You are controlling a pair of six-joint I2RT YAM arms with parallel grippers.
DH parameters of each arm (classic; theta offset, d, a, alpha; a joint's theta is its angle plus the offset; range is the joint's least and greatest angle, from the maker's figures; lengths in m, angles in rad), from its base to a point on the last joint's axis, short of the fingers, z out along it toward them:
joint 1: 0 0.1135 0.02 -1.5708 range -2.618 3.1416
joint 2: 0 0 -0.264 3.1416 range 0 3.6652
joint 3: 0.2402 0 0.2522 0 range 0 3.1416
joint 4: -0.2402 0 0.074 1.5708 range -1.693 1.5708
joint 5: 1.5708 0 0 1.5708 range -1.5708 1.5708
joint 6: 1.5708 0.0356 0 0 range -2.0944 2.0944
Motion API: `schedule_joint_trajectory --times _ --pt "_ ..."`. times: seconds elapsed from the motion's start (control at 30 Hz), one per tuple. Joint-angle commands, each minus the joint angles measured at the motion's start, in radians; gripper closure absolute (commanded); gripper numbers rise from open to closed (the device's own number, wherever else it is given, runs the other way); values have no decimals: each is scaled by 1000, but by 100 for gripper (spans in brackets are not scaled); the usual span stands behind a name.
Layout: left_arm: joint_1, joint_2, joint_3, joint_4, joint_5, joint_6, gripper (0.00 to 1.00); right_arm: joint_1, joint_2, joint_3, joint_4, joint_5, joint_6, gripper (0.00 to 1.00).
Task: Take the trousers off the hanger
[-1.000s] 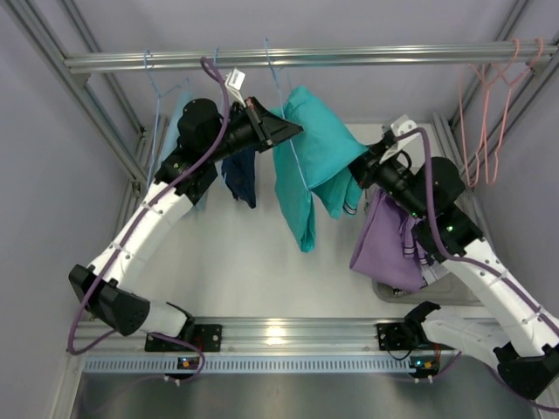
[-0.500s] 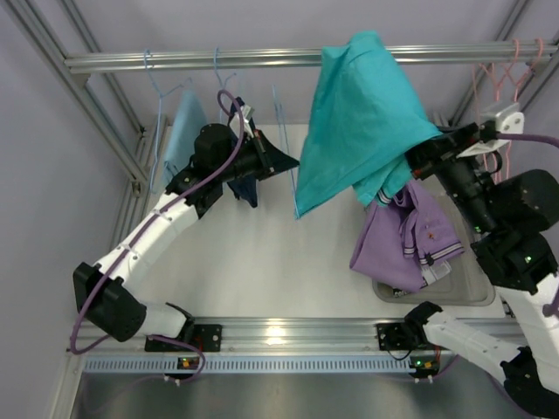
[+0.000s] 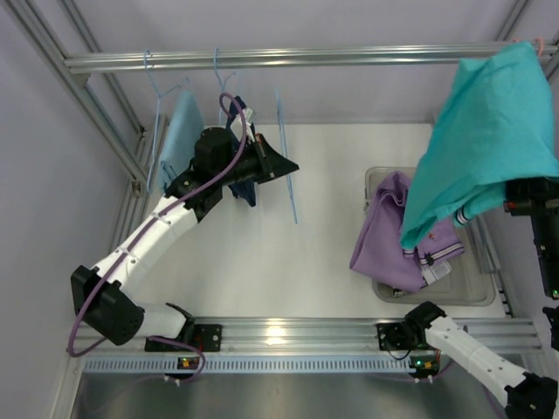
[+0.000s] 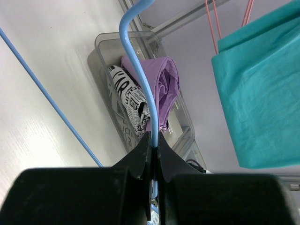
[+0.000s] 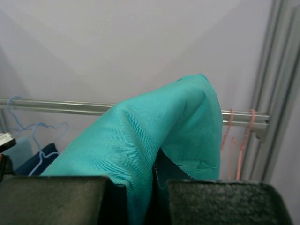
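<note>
The teal trousers [image 3: 489,131] hang free at the far right, off the hanger, above the grey bin. My right gripper [image 5: 159,180] is shut on a fold of the trousers [image 5: 154,131]; in the top view the cloth hides its fingertips. The hanger the trousers came off is a bare light-blue wire one [image 3: 291,199], left of centre below the rail. My left gripper [image 3: 284,166] is shut on its wire. In the left wrist view the blue wire [image 4: 136,61] runs up out of the closed left gripper [image 4: 153,140], with the trousers [image 4: 262,93] at the right edge.
A clear bin [image 3: 476,297] at the right holds a purple garment [image 3: 384,236] and a printed one. Empty pink wire hangers [image 3: 534,44] hang at the rail's right end. On the rail [image 3: 262,58] at the left, blue hangers carry a light-blue garment [image 3: 179,131] and a navy one [image 3: 244,188].
My right arm swung up and far to the right, pulling the trousers off the blue hanger. The left gripper kept hold of the hanger, which now hangs bare.
</note>
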Motion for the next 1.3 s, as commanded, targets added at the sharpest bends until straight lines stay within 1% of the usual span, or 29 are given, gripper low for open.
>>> schedule_joint_trajectory --times 0.0,0.1,0.2,0.4,0.43,0.47,0.57,0.67,0.73,0.8,0.9,1.0,1.03,1.13,1.17,1.27 --pt "-6 -43 14 17 3 62 100 -33 -107 -35 -41 94 -105 100" --pt "-4 -47 37 -10 1 103 100 -72 -180 -68 -107 124 -123 100" --pt "-6 -52 54 -24 -3 128 100 -121 -228 -53 -168 160 -125 100" --pt "-4 -61 66 -24 -18 150 100 -211 -294 -20 -389 216 -119 100" --pt "-6 -61 68 -24 -18 148 100 -223 -299 -19 -462 221 -109 100" --pt "-4 -63 68 -24 -18 145 100 -228 -308 -22 -496 226 -94 100" --pt "-6 -67 66 -24 -17 136 100 -250 -328 -88 -553 301 -88 100" --pt "-6 -75 63 -22 -17 134 100 -268 -336 -186 -564 371 -77 100" --pt "-6 -81 61 -22 -17 134 100 -271 -328 -262 -578 416 -48 100" --pt "-6 -84 54 -24 -12 134 100 -273 -305 -328 -584 439 18 100" --pt "-6 -89 35 -21 -5 130 100 -273 -258 -413 -557 434 93 100" --pt "-6 -86 25 -7 14 122 100 -271 -215 -500 -437 381 115 100" --pt "-6 -86 22 -4 18 124 100 -273 -201 -523 -356 372 118 100" --pt "-6 -81 17 1 35 136 100 -273 -140 -604 -224 361 112 100" --pt "-6 -75 17 2 44 139 100 -273 -120 -624 -138 361 104 100" --pt "-21 -67 23 11 69 157 100 -273 -23 -687 -35 361 104 100"
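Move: From my right hand, which holds the teal trousers up high, the clear bin lies about 15 cm ahead, 5 cm to the right and some 54 cm below. The purple trousers in it lie roughly 15 cm ahead and 2 cm to the left, 52 cm down. The pink hangers on the rail are about 25 cm ahead, 12 cm right and 10 cm lower. From my left hand the bin is some 40 cm right, about level fore and aft, 30 cm down. Still pinching the teal trousers, I swing my right hand back and to the right, already sinking, then carry it down and forward towards the bin, some 32 cm lower in all. On the way I tip the fingers down about 50 degrees from their upward slant and turn the hand clockwise. My left hand keeps its shut grip on the emptied blue hanger, nearly in place. ##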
